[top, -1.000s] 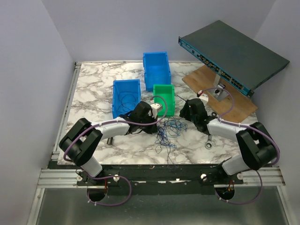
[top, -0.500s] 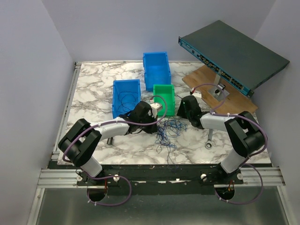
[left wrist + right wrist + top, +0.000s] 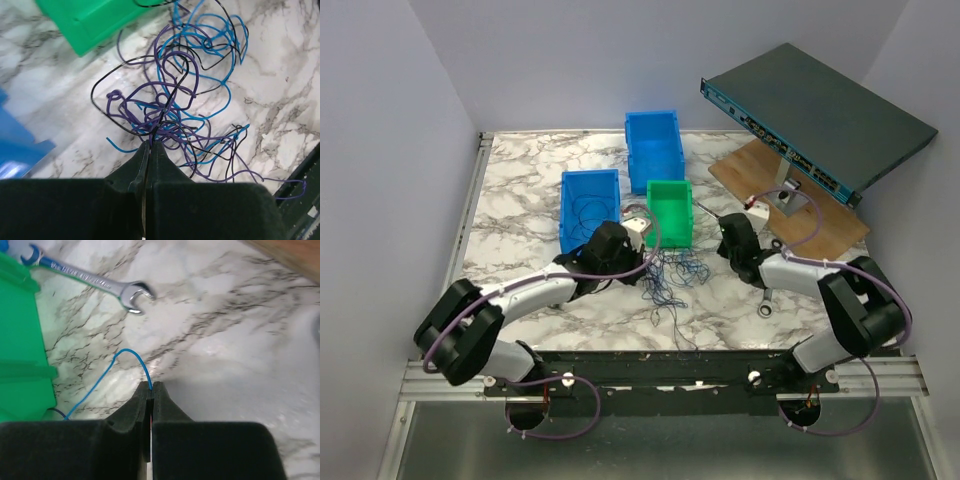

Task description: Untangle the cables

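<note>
The cables [image 3: 670, 276] are a loose tangle of thin blue, purple and black wires on the marble table [image 3: 520, 190], in front of the green bin [image 3: 670, 212]. In the left wrist view the tangle [image 3: 176, 102] spreads just ahead of my left gripper [image 3: 151, 143], which is shut on purple and black strands at its near edge. From above, my left gripper [image 3: 640, 262] is at the tangle's left side. My right gripper [image 3: 151, 385] is shut on the end of a single blue cable [image 3: 126, 352] that runs off left toward the green bin [image 3: 20, 345]. From above, my right gripper [image 3: 722, 243] stands right of the tangle.
One blue bin stands behind the green one and another to its left. A silver wrench [image 3: 87, 277] lies beyond my right gripper, and another wrench [image 3: 765, 300] lies beside the right arm. A network switch [image 3: 820, 115] leans over a wooden board [image 3: 760, 185] at the back right.
My right gripper went from open to shut on the blue cable's end and pulled back right. The left arm drew back, with its gripper and the tangle shifting slightly left.
</note>
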Tool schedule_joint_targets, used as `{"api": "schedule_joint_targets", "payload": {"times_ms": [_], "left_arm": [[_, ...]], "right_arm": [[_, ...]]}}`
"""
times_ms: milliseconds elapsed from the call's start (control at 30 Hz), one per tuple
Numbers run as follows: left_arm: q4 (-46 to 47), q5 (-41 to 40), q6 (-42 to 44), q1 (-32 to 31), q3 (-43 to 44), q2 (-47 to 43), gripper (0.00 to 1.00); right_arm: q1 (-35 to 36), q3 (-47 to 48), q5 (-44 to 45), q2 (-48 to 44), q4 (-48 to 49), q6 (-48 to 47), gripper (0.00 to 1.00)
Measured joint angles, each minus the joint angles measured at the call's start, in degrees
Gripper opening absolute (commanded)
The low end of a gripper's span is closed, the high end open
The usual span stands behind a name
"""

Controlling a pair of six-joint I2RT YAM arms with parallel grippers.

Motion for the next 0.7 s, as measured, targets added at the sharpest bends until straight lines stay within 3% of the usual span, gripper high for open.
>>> {"api": "schedule_joint_targets", "payload": {"times_ms": [333, 700], "left_arm": [[5.4, -17.0, -4.3, 0.9, -14.4, -22.1, 0.0], [5.6, -29.1, -13.2, 12.2, -25.1, -43.2, 0.0]], "right_arm": [[0.0, -3.2, 20.5, -19.7, -12.9, 9.7, 0.01], [-0.1, -3.0, 32.3, -36.7, -26.6, 14.5, 0.01]]}}
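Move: The left hand holds the black-and-purple cables some 6 cm above the table. The tangle's middle is about 8 cm to its right and 2 cm ahead; the left blue bin is 12 cm left and 16 cm ahead, the green bin 7 cm right and 16 cm ahead. The right hand, low with a blue strand, has the tangle 13 cm left and 6 cm back, the ratchet wrench 12 cm right and 7 cm back, and the open-end wrench 3 cm left, 9 cm ahead. Both closed grippers keep their pinch on the cables and draw apart. The left goes about 16 cm left and some 6 cm up, to the near end of the left blue bin, its fingers swinging roughly 45 degrees counter-clockwise and tipping up; the right climbs about 14 cm while pulling as far right and half as far back, towards over the ratchet wrench, turning some 30 degrees clockwise and tipping up. ##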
